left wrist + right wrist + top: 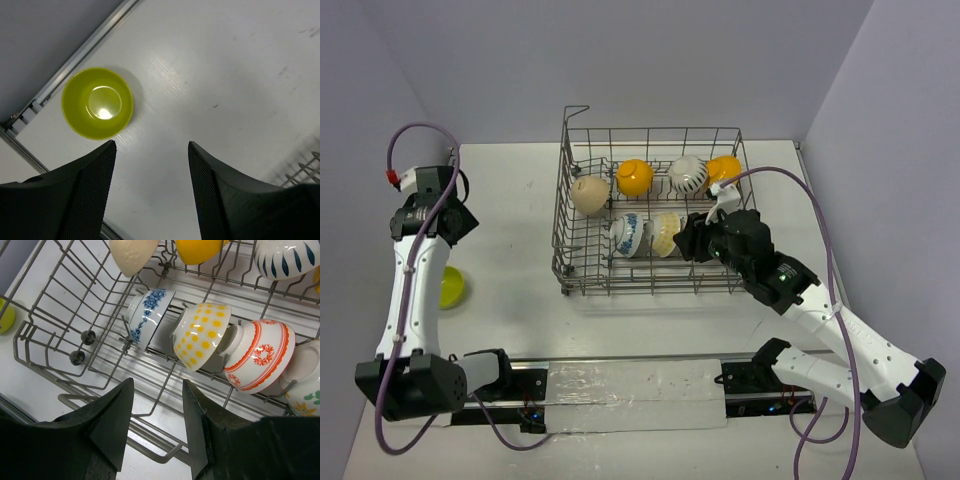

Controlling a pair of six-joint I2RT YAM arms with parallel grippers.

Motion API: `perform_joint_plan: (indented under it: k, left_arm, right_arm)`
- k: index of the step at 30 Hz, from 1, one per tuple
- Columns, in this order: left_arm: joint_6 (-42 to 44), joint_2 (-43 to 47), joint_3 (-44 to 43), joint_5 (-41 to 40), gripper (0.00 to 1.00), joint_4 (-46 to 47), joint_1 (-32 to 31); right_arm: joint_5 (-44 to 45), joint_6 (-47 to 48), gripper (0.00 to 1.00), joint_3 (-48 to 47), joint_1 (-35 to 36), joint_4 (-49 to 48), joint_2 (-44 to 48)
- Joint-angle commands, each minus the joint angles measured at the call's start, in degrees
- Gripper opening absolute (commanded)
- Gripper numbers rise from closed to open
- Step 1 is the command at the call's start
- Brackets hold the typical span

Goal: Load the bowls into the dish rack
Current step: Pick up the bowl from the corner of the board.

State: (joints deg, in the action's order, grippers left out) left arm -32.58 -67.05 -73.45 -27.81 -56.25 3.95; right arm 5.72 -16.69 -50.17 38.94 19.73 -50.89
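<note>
A lime green bowl (450, 287) (97, 103) sits upright on the table, left of the dish rack (563, 200). My left gripper (448, 225) (151, 145) hangs open and empty above the table, with that bowl lower than its fingertips. The rack holds tan (589, 194), orange-yellow (634, 177), white striped (688, 175), second orange-yellow (725, 168), blue-patterned (147, 315), yellow-dotted (205, 335) and red-and-white (257, 357) bowls on their sides. Over the rack's near right part my right gripper (688, 240) (157, 385) stands open, holding nothing.
A metal rail (630, 385) runs along the table's near edge between the arm bases. Grey walls close in the left, back and right. Purple cables loop from both arms. The rack's raised handle (576, 110) stands at its far left corner.
</note>
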Motion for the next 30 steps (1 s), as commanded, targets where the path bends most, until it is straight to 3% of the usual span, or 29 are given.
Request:
perform_joint_plan:
  k: [1,3,9,30]
  left_arm:
    - [1.8,-1.1,2.7,9.3,0.64,5.1,6.4]
    - [2.8,-2.0,3.9,6.6,0.64,5.0,8.8]
    - [3.0,-3.6,9.3,8.9,0.64,7.8,12.6]
    - [0.8,-19.2,14.7,7.7,0.6,14.3,14.8]
  right_arm:
    - [-0.9,-0.2,0.51,0.6,-0.4,-2.5,1.9]
    - [-1.1,-0.4,0.51,1.2,-0.4,-2.4,2.9]
    - [-0.9,-0.5,0.52,1.7,-0.4,-2.2,4.5]
    - [-0.5,-0.7,0.52,2.9,-0.4,-2.5,6.2]
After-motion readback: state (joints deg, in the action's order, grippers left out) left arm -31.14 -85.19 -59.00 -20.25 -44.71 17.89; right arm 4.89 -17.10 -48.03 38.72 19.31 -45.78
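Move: The green bowl stands low at the table's left edge, about 7 cm to the left of the left gripper, 4 cm nearer the base and some 19 cm below. The rack's near left corner is roughly 22 cm to this gripper's right and 5 cm back; the beige bowl in the rack is about 28 cm right and 16 cm ahead. From the right gripper the green bowl lies some 57 cm left and 2 cm back, about 20 cm lower. Bring the left gripper down about 15 cm towards the green bowl, easing it some 5 cm left early on, then sinking almost straight. Tip the fingers about 20 degrees steeper towards the table as you go and keep them open, one over the bowl's inside and the other outside its forward-right rim, stopping just short of a grip. ##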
